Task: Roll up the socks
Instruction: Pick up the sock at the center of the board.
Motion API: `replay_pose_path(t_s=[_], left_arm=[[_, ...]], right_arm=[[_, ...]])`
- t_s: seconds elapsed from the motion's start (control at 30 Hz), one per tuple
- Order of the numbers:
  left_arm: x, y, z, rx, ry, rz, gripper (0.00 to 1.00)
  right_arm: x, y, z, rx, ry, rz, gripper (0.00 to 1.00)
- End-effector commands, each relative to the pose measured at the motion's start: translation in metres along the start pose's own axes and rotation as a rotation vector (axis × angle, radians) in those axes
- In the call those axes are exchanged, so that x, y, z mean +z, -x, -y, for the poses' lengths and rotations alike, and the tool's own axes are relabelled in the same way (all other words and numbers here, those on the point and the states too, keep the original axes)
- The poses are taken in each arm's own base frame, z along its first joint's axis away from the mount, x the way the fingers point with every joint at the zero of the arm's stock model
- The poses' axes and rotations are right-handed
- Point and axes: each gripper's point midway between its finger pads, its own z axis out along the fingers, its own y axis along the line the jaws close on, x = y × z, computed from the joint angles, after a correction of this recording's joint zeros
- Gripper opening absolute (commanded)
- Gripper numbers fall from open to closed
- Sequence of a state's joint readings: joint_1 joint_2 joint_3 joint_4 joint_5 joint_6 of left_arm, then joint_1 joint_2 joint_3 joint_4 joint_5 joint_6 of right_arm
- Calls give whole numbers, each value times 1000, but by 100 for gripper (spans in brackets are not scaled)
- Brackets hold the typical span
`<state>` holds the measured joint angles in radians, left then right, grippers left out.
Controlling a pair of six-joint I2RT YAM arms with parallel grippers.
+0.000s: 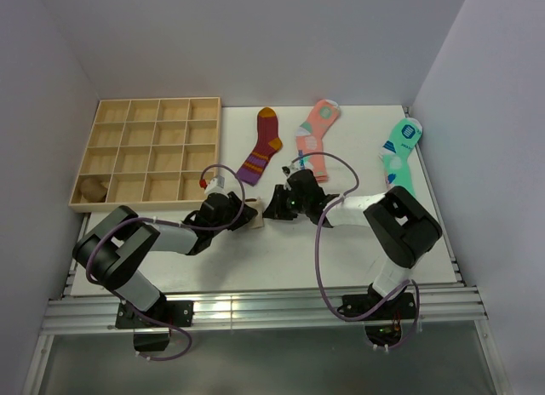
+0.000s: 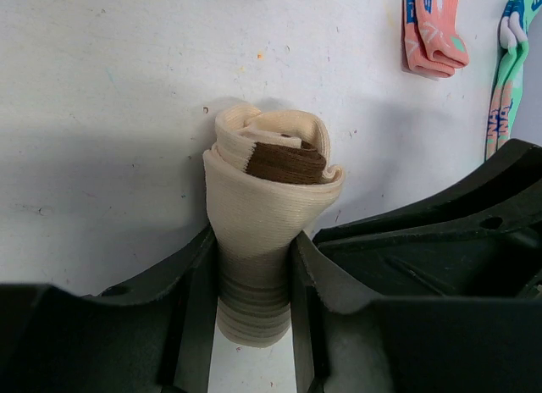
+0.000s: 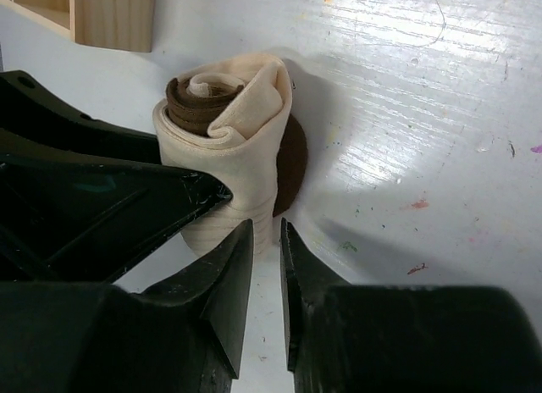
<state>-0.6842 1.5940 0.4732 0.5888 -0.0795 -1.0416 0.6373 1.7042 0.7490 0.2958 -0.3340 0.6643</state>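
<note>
A beige sock with a dark brown band is rolled into a bundle (image 1: 254,216) near the table's middle, and the top view shows both grippers meeting at it. My left gripper (image 2: 252,240) is shut on the roll's (image 2: 267,198) lower part, its fingers pressing both sides. In the right wrist view the roll (image 3: 229,130) stands upright with a dark brown flap (image 3: 293,164) behind it. My right gripper (image 3: 267,228) sits just below the roll, its jaws a narrow slit apart with bare table showing between them. A brown bundle (image 1: 92,189) lies in the tray's near-left compartment.
A wooden compartment tray (image 1: 153,152) fills the back left. A maroon striped sock (image 1: 262,148), a pink patterned sock (image 1: 315,135) and a mint-green sock (image 1: 400,152) lie along the back. The tray's corner (image 3: 110,16) is close to the left of the roll.
</note>
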Motion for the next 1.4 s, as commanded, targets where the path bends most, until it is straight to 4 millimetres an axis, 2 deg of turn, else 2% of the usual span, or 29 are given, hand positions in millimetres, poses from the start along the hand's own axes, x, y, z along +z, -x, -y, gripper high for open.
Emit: replay_pose_path(t_s=[0.0,0.2,0.43,0.6,0.7,0.73,0.9,1.0,1.03,1.1,1.13,1.23,1.37], left_arm=[[-4,-11,-17,17,60,-40,24],[-4,-11,-17,19,58,-43,24],[-6,-11,-19,18,64,-42,24],[-4,-13,-17,18,54,-50,24],[-5,-14,-16,19,46,-52,25],[-6,-13,-15,20,40,-50,25],[-7,-14,-13,27,32,-56,28],[-8,-14,-12,30,18,-58,37],[-8,-15,-10,35,11,-61,47],[-8,-16,-10,43,1,-64,57],[-9,-15,-6,45,-15,-61,66],[-10,-13,-3,56,-40,-51,77],[-8,-12,-5,85,-29,-48,77]], right_arm=[[2,21,-22,-22,55,58,27],[8,20,-21,-1,61,55,29],[8,23,-29,14,104,59,29],[13,21,-25,19,92,50,29],[18,17,-18,27,79,41,22],[20,15,-15,30,73,35,14],[26,-1,4,72,51,-1,2],[28,-5,8,74,46,-17,0],[29,-5,9,75,42,-23,0],[30,-7,11,73,35,-32,0],[30,-6,11,78,34,-33,0],[31,-10,14,83,31,-47,0],[32,-12,15,83,36,-57,0]])
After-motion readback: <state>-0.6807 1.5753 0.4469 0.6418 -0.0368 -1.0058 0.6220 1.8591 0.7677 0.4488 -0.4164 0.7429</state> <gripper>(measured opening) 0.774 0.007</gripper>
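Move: The rolled cream-and-brown sock lies about 3 cm to the right hand's left, 1 cm ahead and 2 cm below. The left fingers already grip it; its middle is roughly 1 cm ahead, 1 cm right and 1 cm below that hand. From the right hand, the maroon sock is some 19 cm ahead and 3 cm left, the coral sock 21 cm ahead and 12 cm right, both 3 cm lower. Down and to the left, some 3 cm in all, the right hand eases in against the roll's right side, its fingers shutting completely and its wrist rolling about 5 degrees. Once they are shut, the left fingers, which have kept their grip, open wide and let go of the sock, that hand lifting barely 1 cm. ##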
